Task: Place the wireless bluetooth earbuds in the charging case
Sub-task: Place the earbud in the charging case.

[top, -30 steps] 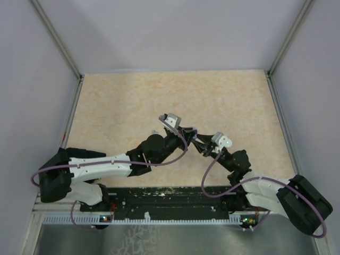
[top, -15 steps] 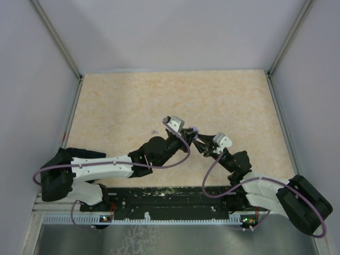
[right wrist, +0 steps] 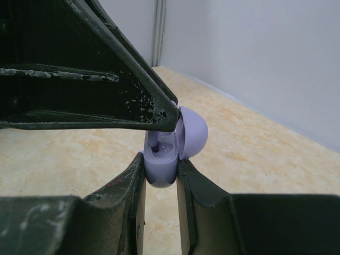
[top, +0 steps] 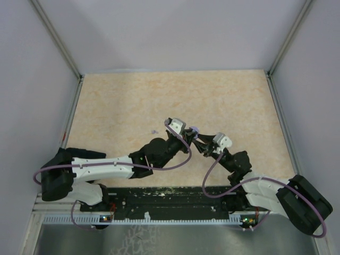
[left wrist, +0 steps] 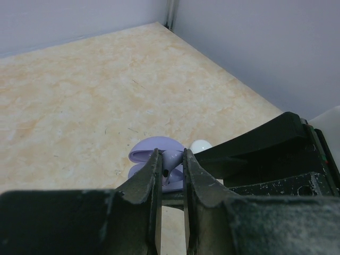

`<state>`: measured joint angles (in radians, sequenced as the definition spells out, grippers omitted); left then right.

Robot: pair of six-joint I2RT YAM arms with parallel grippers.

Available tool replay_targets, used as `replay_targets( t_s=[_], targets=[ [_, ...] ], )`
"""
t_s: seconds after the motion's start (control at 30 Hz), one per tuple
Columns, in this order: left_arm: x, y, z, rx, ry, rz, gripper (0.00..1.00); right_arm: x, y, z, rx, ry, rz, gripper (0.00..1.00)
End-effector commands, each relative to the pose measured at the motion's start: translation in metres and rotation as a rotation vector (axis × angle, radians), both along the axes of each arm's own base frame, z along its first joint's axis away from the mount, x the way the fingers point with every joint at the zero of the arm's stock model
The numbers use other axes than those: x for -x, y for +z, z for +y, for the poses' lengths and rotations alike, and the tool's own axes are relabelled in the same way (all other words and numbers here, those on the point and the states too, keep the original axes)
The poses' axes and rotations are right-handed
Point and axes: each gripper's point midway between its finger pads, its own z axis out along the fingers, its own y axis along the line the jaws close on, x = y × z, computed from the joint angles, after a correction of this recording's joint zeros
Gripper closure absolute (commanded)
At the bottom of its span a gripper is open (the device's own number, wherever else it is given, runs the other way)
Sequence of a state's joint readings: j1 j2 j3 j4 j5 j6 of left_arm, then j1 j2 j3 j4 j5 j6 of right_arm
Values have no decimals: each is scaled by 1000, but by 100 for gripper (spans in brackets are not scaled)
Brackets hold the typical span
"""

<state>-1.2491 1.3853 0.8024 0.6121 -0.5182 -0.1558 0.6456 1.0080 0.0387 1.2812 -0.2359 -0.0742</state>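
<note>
My right gripper (right wrist: pixel 161 164) is shut on the lower half of a lilac charging case (right wrist: pixel 162 169), which stands with its domed lid (right wrist: pixel 194 133) hinged open. My left gripper (left wrist: pixel 171 159) is shut on a greyish-purple earbud (left wrist: pixel 173 161) and holds it right at the case's mouth (left wrist: pixel 154 147). One left finger (right wrist: pixel 133 106) reaches over the case from above, and the earbud's stem (right wrist: pixel 154 141) dips into a socket. From above, both grippers (top: pixel 188 134) (top: pixel 201 142) meet at the case (top: pixel 194 129) mid-table. Another tiny purple earbud (top: pixel 154 131) lies on the table to the left.
A small white rounded thing (left wrist: pixel 201 145) shows just behind the case, next to the right gripper's black body (left wrist: pixel 265 154). The beige table (top: pixel 133 101) is walled by grey panels on three sides, with metal posts at the back corners.
My left gripper has barely moved and stays with its earbud at the case in the right gripper. The right arm has hardly moved.
</note>
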Motion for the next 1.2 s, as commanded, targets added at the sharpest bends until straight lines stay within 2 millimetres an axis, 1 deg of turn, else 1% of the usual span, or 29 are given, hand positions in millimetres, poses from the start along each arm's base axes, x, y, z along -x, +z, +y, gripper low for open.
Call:
replay_targets(
  t_s=[0.0, 0.13, 0.33, 0.5, 0.6, 0.73, 0.83, 0.93, 1.03, 1.17],
  targets=[
    [-1, -7, 5, -38, 30, -16, 90, 3, 20, -3, -59, -3, -52, 100],
    [-1, -7, 4, -40, 24, -21, 90, 3, 21, -3, -61, -2, -51, 100],
    [2, -13, -1, -49, -4, -14, 89, 3, 21, -3, -62, -2, -51, 100],
    [5, -19, -4, -62, -21, -8, 85, 3, 20, -3, -63, -2, -48, 100],
    [6, -22, -5, -69, -25, -2, 79, 3, 21, -4, -65, -3, -50, 100],
    [7, -20, -4, -63, -28, -4, 63, 3, 21, -4, -64, -4, -47, 100],
    [7, -12, -2, -47, -30, -10, 53, 2, 21, -4, -65, -6, -48, 100],
    [8, -3, 3, -31, -24, -13, 47, 2, 20, -5, -63, -11, -45, 100],
    [8, 4, 11, -34, -5, 0, 43, 0, 19, -5, -61, -18, -43, 100],
    [2, 2, 32, -89, 77, 66, 39, -1, 17, -5, -57, -23, -37, 100]
  ],
)
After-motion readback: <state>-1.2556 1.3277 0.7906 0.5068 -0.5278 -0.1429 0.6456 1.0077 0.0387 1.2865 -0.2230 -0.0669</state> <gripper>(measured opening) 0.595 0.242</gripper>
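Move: Just off the left fingertips, which still grip a lilac earbud, the open charging case lies about 2 cm ahead, 1 cm right and 2 cm below. The white case on the table is some 12 cm ahead, 19 cm right and 24 cm below; another small earbud lies roughly 17 cm ahead, 16 cm left, equally low. The right hand grips the case, its middle about 1 cm ahead, left and above that hand. Lowering the earbud about 1.5 cm into the well of the charging case, the left hand pauses there and spreads its fingers wide to let go, then begins backing off, rising about 1 cm and sliding some 1.5 cm left, away from the case. The right hand stays in place and keeps its pinch on the case. ##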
